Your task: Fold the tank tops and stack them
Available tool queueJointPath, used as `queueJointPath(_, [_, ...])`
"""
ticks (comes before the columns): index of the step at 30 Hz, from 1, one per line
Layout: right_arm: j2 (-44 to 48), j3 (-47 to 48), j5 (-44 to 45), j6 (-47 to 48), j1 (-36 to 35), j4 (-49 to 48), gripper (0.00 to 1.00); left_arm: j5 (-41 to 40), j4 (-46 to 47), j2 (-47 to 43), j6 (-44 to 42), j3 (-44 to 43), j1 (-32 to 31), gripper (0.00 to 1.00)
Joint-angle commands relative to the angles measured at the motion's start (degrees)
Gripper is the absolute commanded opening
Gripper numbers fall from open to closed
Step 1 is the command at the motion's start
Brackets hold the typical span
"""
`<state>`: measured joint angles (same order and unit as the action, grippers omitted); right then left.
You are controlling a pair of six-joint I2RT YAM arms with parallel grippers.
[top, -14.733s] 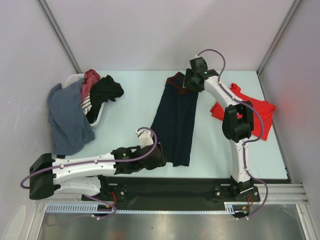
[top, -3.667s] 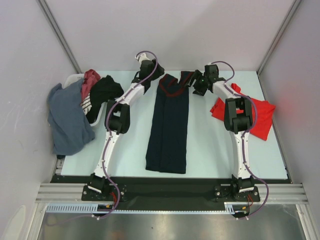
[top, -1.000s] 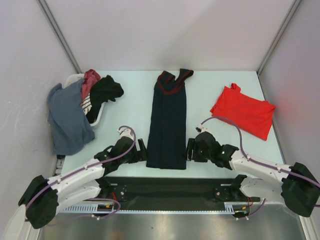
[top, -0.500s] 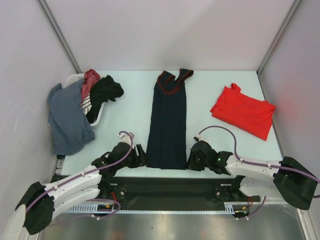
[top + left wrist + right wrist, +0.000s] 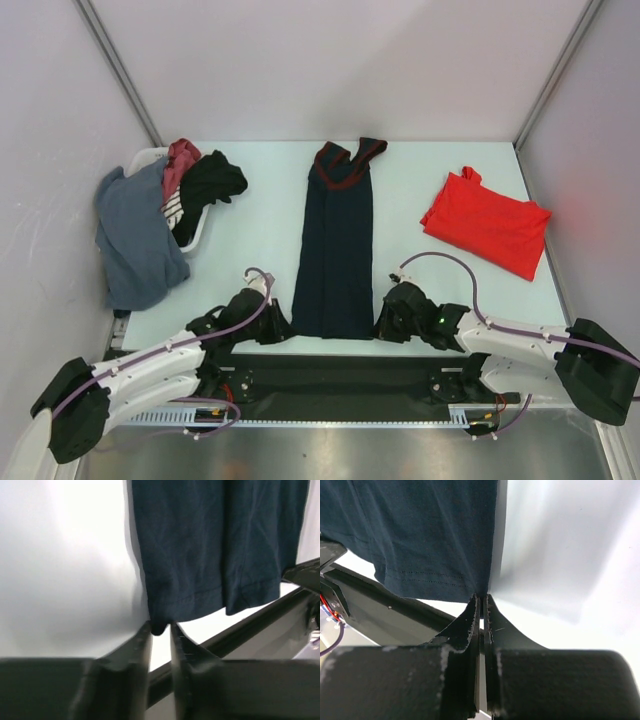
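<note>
The navy tank top, folded into a long strip with maroon trim at its far end, lies in the table's middle. My left gripper is at its near left hem corner. In the left wrist view that gripper has its jaws drawn close, with the corner of the navy tank top caught between the tips. My right gripper is at the near right corner. In the right wrist view it is shut on the navy tank top's hem. The red tank top lies flat at the right, untouched.
A white basket at the far left holds black and pink clothes, and a grey garment hangs over its side onto the table. The black rail runs along the table's near edge, just on the near side of both grippers.
Both grippers have gone from wide open to closed on the navy top's near corners. The left one slid right up to the hem. The cloth has shifted to the left.
</note>
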<state>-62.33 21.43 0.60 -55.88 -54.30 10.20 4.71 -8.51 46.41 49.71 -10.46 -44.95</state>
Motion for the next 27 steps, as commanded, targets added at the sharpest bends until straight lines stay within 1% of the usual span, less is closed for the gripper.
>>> queueJointPath(1, [0.98,-0.42,-0.07,-0.2,-0.45,1.41,0.0,-0.66,-1.34,2.44,-0.41,1.84,-0.4,0.16])
queueJointPath(2, [1.5,-0.42,-0.07,-0.02,-0.45,1.67,0.0,-1.28,-1.24,2.63,-0.15,2.02,-0.49,0.0])
queueJointPath(7, [4.49,0.1,-1.66,-0.28,-0.8,4.91,0.0,-3.3,-2.56,0.18,2.05,1.41,-3.3,0.0])
queueJointPath(11, [7.21,0.54,-1.57,-0.2,-0.89,7.9,0.0,-2.08,-4.05,-1.32,3.11,0.71,-4.97,0.0])
queueJointPath(14, [8.18,2.91,-0.69,0.85,-0.89,10.63,0.0,-1.81,-5.28,-2.11,2.85,-1.57,-5.06,0.0])
queueJointPath(17, [7.57,7.56,3.08,3.31,-0.28,13.88,0.0,-1.54,-5.29,-1.51,2.41,-5.61,-4.97,0.0])
queueJointPath(18, [6.53,8.62,3.53,4.01,0.16,14.76,0.0,-2.24,-6.33,-0.2,1.88,-9.02,-4.97,0.0])
queueJointPath(20, [5.55,12.38,3.36,7.18,3.14,16.43,0.0,-4.53,-8.18,2.09,-0.31,-13.07,-4.8,0.0])
queueJointPath(21, [5.03,13.71,3.01,8.32,4.63,16.7,0.0,-4.62,-10.27,4.45,-1.97,-17.19,-4.62,0.0])
queueJointPath(23, [3.8,16.96,1.6,11.74,8.93,16.79,0.0,-6.9,-11.17,7.62,-3.39,-20.64,-3.48,0.0])
queueJointPath(24, [3.18,18.2,0.2,12.63,10.52,16.7,0.0,-6.73,-11.09,8.42,-4.53,-23.18,-2.96,0.0])
queueJointPath(25, [1.35,19.34,-0.07,14.64,13.75,16.7,0.0,-6.38,-10.83,9.21,-5.06,-24.25,-1.39,0.0])
queueJointPath(27, [-0.86,23.37,-2.35,16.41,16.23,16.61,0.0,-5.68,-10.47,11.58,-6.46,-27.4,0.47,0.0])
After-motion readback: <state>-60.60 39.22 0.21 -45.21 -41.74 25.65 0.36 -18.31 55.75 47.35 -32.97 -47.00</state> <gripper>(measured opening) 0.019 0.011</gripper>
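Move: The folded dark tank top lies lengthwise between the hands, hem nearest. The left gripper's half-open fingers are already around the left hem corner, roughly 1 cm below them; the right hem corner is about 18 cm to that gripper's right, level with it. The right gripper already pinches that right corner; from it the neckline is some 46 cm ahead and 7 cm left, the red tank top about 30 cm ahead and 29 cm right. Shut the left gripper on its hem corner while the right keeps its pinch on the other, and ease both back a centimetre or two. Then, both grips closed, lift the hem about 9 cm and swing it forward towards the neckline, right hand reaching farther (some 7 cm) and the left also drifting about 4 cm to its right. ##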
